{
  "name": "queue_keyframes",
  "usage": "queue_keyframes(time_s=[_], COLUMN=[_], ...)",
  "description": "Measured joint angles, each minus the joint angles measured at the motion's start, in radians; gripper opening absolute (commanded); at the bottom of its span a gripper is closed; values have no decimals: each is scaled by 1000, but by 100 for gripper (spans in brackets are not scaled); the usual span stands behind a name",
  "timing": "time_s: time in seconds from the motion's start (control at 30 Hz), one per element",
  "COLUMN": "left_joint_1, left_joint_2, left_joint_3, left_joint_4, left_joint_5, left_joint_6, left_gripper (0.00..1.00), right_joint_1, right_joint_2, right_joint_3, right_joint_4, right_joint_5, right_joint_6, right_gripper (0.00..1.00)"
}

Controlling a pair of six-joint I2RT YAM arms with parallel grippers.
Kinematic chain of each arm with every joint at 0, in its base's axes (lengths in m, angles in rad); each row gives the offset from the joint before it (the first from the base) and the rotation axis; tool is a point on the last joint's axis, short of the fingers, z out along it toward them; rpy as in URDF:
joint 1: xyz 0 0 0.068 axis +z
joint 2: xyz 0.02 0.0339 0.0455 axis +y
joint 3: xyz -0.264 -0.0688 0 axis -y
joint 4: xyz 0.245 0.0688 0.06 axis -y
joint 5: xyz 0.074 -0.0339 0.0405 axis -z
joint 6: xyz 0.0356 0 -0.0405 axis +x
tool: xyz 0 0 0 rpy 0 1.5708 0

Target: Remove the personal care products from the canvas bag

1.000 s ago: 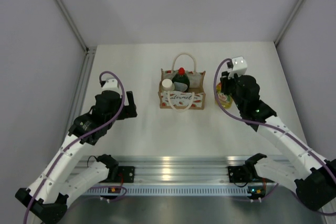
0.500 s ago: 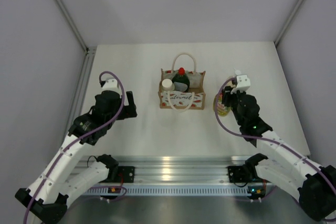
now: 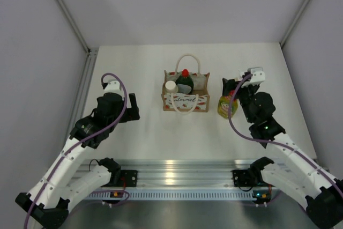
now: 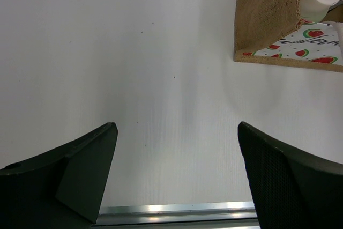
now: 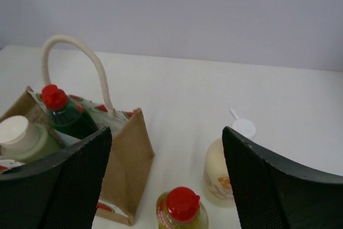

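Note:
The canvas bag [image 3: 186, 100] stands mid-table and holds a dark green bottle with a red cap [image 3: 185, 81] and a pale cylinder with a white lid [image 3: 171, 86]. To its right, a yellow-green bottle with a red cap [image 3: 225, 106] stands on the table. My right gripper [image 3: 231, 92] is open just above and behind it, touching nothing. The right wrist view shows that bottle [image 5: 182, 210] below the right gripper [image 5: 166, 130], a cream pump bottle [image 5: 222, 172] beside it, and the bag [image 5: 126, 159]. My left gripper [image 3: 133, 103] hangs open left of the bag [image 4: 268, 14], empty [image 4: 177, 127].
Grey enclosure walls close in the table on three sides. An aluminium rail [image 3: 171, 167] runs along the near edge, also seen in the left wrist view [image 4: 177, 207]. The bag's loop handle [image 5: 80, 63] stands upright above its opening.
My right gripper carried the yellow-green bottle down beside the bag, set it on the table and opened, letting it go. The left arm has not moved.

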Motion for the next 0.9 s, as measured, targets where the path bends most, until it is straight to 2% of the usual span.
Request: queue_keyframes(time_s=[0.13,0.27,0.37,0.53,0.73,0.9], left_joint_1=[0,0,0,0,0,0], left_joint_2=[-7,-13,-15,-21,6,124], left_joint_3=[0,0,0,0,23,121], left_joint_4=[0,0,0,0,-1,18], left_joint_5=[0,0,-2,-9,-8,29], left_joint_6=[0,0,0,0,-22,-48], left_gripper=[98,98,98,98,98,98], right_joint_1=[0,-2,-2,-1,17,38], right_joint_2=[-10,13,113,314,506,513], right_joint_3=[74,97,156,247,338,350], right_joint_4=[-5,5,9,26,30,23], right_joint_5=[-75,-245,-409,-572,-613,-518], right_joint_6=[0,1,1,10,11,33], right_gripper=[84,84,84,84,81,85])
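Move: The green bottle with the red cap, standing in the canvas bag, is about 12 cm ahead of the right hand, 23 cm to its left and some 14 cm lower. The white-capped bottle beside it is about 6 cm ahead and 30 cm left of that hand. The yellow bottle just set down stands right under the hand; the pump bottle is 11 cm ahead and 6 cm right. From the left hand, the green bottle lies about 19 cm ahead, 25 cm right and 8 cm lower. Touching nothing that can be seen, the right hand heads for the green bottle: it climbs clear of the yellow bottle, sweeps about 15 cm left, swinging some 35 degrees counter-clockwise, then eases forward about 5 cm and sinks to near its starting height, fingers staying wide open. Late on, the open left hand starts forward, right and up, about 2 cm each, towards the bag. ##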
